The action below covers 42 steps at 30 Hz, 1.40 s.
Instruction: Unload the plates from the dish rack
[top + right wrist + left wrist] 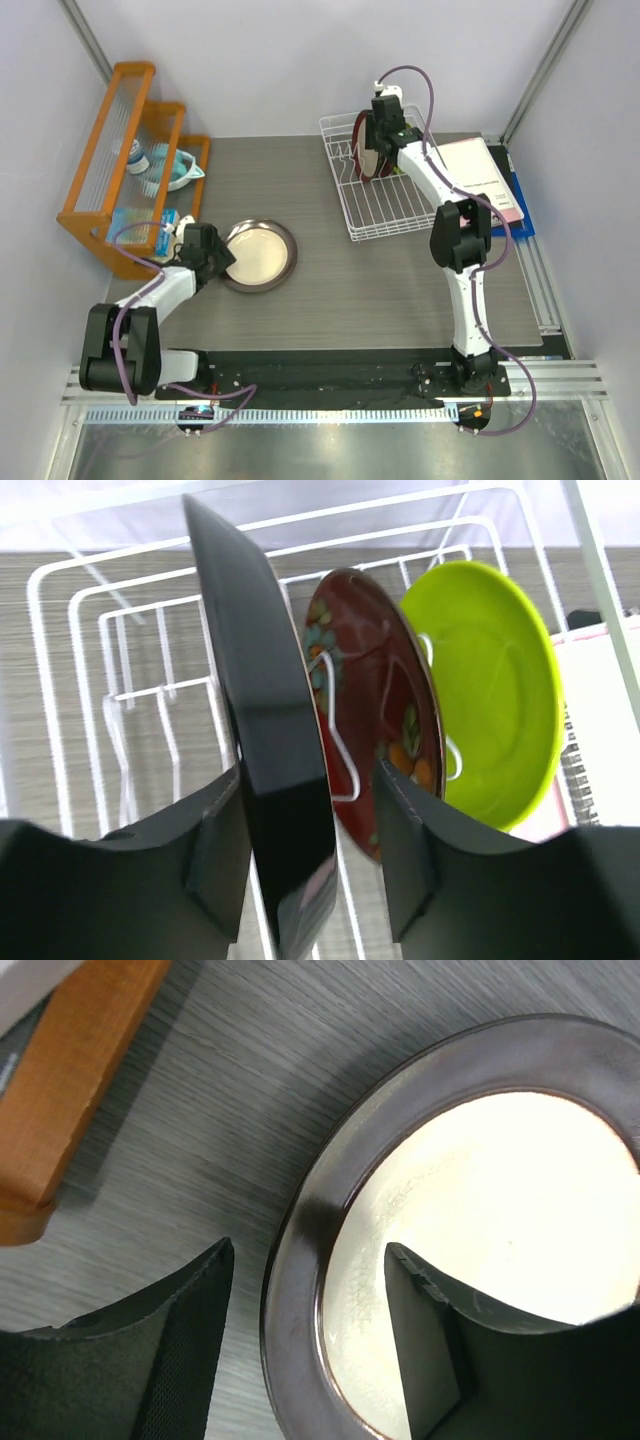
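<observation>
The grey-rimmed cream plate (262, 256) lies flat on the table at the left. My left gripper (214, 256) is open and straddles its left rim (295, 1300), one finger (180, 1350) outside and one (430, 1350) over the cream centre. The white wire dish rack (385, 215) stands at the back right. My right gripper (376, 148) is open around the edge of the upright dark-rimmed plate (265, 760); there is a gap on its right side. Behind that plate stand the dark red plate with marks (375, 700) and the lime green plate (490, 690).
An orange wooden shelf (120, 160) with small items stands at the back left, close to my left arm. A pink-and-white book (480, 175) on a blue sheet (522, 210) lies right of the rack. Rack prongs (340, 750) stand between the plates.
</observation>
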### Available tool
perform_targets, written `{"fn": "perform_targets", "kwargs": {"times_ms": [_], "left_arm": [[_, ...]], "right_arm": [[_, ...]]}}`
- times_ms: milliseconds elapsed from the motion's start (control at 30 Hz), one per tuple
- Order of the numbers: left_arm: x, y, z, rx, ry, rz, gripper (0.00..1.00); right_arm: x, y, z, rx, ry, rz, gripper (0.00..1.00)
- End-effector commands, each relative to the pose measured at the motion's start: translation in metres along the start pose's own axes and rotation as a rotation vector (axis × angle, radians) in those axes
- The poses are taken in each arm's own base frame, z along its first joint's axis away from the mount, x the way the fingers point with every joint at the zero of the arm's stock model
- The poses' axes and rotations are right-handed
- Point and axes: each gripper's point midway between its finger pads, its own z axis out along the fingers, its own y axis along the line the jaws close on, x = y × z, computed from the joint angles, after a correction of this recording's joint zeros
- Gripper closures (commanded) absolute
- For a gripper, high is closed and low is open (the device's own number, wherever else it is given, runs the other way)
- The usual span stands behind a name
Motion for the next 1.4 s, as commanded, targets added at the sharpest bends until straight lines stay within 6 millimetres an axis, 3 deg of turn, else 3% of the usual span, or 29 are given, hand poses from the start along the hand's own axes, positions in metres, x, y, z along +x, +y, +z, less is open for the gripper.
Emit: {"fn": "perform_targets", "kwargs": {"times_ms": [0,100,167,233,267,300,467,633,867,1133,1233,1367], "left_arm": [[-0.017,0.0,-0.017,0.004,-0.065,0.01,0.36],[-0.027,-0.004,-0.028,0.031,-0.102,0.012,0.34],[-0.032,-0.006,-0.034,0.037,-0.118,0.01,0.33],[-0.039,-0.01,-0.041,0.055,-0.142,0.009,0.33],[-0.041,-0.011,-0.043,0.061,-0.148,0.006,0.32],[-0.044,-0.013,-0.047,0.072,-0.161,0.002,0.32],[-0.046,-0.014,-0.053,0.09,-0.177,-0.008,0.31],[-0.046,-0.018,-0.054,0.109,-0.172,-0.008,0.31],[-0.046,-0.027,-0.06,0.156,-0.172,-0.005,0.18],[-0.048,-0.037,-0.065,0.203,-0.169,-0.009,0.01],[-0.048,-0.04,-0.067,0.22,-0.17,-0.01,0.01],[-0.051,-0.044,-0.072,0.241,-0.177,-0.017,0.01]], "right_arm": [[-0.028,-0.004,-0.007,0.098,-0.067,-0.076,0.49],[-0.02,-0.003,-0.001,0.132,-0.057,-0.13,0.62],[-0.018,-0.003,0.001,0.149,-0.056,-0.147,0.78],[-0.016,-0.005,0.001,0.176,-0.059,-0.148,0.87],[-0.017,-0.001,0.0,0.173,-0.063,-0.181,0.97],[-0.018,0.0,-0.003,0.178,-0.068,-0.188,0.99],[-0.034,0.002,-0.016,0.247,-0.13,-0.208,0.99],[-0.058,0.002,-0.044,0.306,-0.207,-0.201,0.99],[-0.089,-0.01,-0.087,0.362,-0.284,-0.181,0.99],[-0.101,-0.019,-0.125,0.337,-0.327,-0.142,0.99],[-0.116,-0.021,-0.146,0.32,-0.364,-0.106,0.99],[-0.121,-0.023,-0.164,0.29,-0.373,-0.073,0.99]]}}
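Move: The right hand's slightly open fingers already straddle the near upper rim of the brown plate standing in the dish rack; its middle lies about 5 cm ahead and 6 cm below. The small red plate stands about 5 cm to the right of that middle, the green plate some 10 cm right. From the left hand, the brown plate is some 26 cm ahead, 38 cm right, 9 cm higher; the white plate already on the table is centred about 8 cm right, 2 cm ahead, 2 cm below. The right hand shuts its fingers on the brown plate's rim, shifts about 3 cm left while rolling some 20 degrees so its left side sinks, then keeps its pinch and draws the plate back towards the base and up, about 6 cm each way, faster towards the end. Meanwhile the left hand, its fingers around the left rim of the white plate but not gripping, rises about 7 cm off it, tips its fingers up a little and opens wide. ##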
